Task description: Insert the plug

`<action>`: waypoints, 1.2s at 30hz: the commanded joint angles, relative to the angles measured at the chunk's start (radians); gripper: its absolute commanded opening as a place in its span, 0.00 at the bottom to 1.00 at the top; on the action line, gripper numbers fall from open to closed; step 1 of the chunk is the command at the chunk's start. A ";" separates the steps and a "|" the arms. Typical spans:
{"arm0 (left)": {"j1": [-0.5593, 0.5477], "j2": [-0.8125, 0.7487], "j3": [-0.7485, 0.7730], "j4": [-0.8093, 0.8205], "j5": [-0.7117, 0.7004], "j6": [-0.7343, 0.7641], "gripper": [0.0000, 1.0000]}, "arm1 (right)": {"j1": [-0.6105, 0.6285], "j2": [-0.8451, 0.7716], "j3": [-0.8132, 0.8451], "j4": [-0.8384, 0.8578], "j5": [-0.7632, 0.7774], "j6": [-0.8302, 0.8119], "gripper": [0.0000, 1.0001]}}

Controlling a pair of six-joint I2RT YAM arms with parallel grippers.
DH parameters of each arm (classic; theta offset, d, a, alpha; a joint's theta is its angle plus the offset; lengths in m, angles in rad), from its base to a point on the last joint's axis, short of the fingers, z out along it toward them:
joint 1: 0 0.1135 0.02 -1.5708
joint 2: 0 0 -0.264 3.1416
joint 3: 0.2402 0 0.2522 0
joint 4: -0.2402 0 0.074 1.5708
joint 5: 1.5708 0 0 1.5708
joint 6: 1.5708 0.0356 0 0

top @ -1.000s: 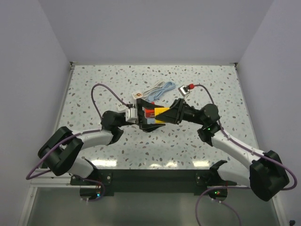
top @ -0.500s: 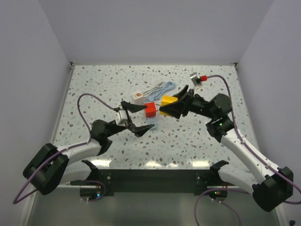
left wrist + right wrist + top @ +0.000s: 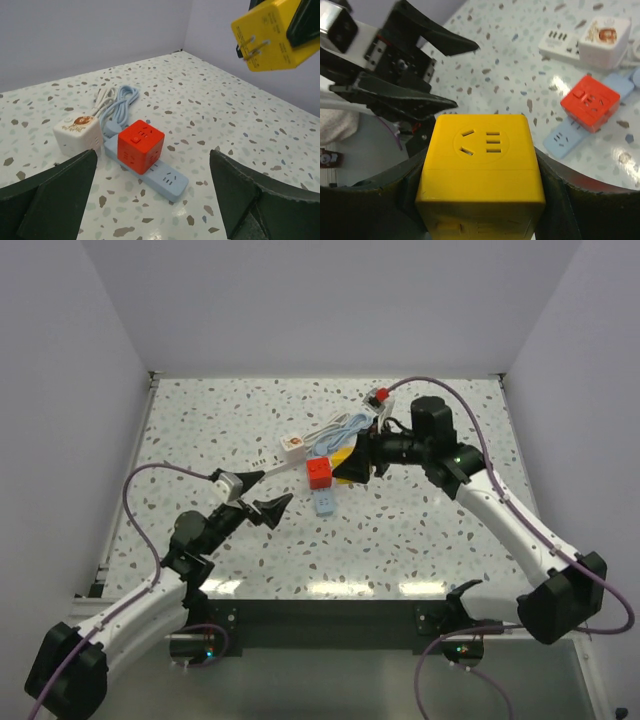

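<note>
My right gripper point(image 3: 352, 468) is shut on a yellow cube plug point(image 3: 482, 165), held in the air above the table. The plug's metal prongs point(image 3: 250, 47) show in the left wrist view and point down and to the left. Below it a red cube point(image 3: 319, 473) sits plugged into a light blue power strip point(image 3: 324, 502), whose near sockets point(image 3: 170, 179) are bare. My left gripper point(image 3: 283, 484) hangs wide open near the strip's front left, holding nothing, and its fingers point(image 3: 60, 195) frame the strip.
A white cube adapter point(image 3: 292, 444) sits on a white power strip point(image 3: 557, 42) behind the red cube. Coiled white and blue cables point(image 3: 345, 427) lie beyond them. White walls close in the speckled table point(image 3: 450, 530) on three sides.
My left gripper opened and drew back toward the near left, away from the strip. My right gripper carried the yellow plug a little toward the far side.
</note>
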 commanded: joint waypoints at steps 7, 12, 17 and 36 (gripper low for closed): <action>0.104 -0.016 -0.018 -0.108 0.012 -0.073 1.00 | 0.058 0.210 0.079 -0.276 0.146 -0.113 0.00; 0.124 -0.030 -0.027 -0.111 0.044 -0.087 1.00 | 0.117 0.342 0.140 -0.308 0.226 -0.098 0.00; 0.129 -0.025 -0.027 -0.111 0.049 -0.093 1.00 | 0.148 0.485 0.212 -0.316 0.318 -0.079 0.00; 0.135 -0.050 -0.053 -0.080 0.069 -0.114 1.00 | 0.185 0.669 0.283 -0.342 0.490 -0.030 0.00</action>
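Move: The right hand grips the yellow plug; the free socket at the blue strip's near end lies about 5 cm ahead, 5 cm to its left and roughly 27 cm below. The red plug sits on that strip some 5 cm beyond the socket and 1 cm to the left of it; the white plug stands about 17 cm ahead of the right hand and 13 cm to its left. From the empty left hand the socket is some 6 cm ahead, 11 cm to the right and 19 cm below. The right arm carries the yellow plug some 22 cm down towards the blue strip's free socket, drifting left and then forward beside the red plug and easing off low over the strip, while its wrist turns about 45 degrees so the fingers swing from pointing left to pointing steeply down and left, keeping their grip. The left hand, fingers still wide open, sinks and shifts left a few centimetres away from the socket, tipping slightly downward. ##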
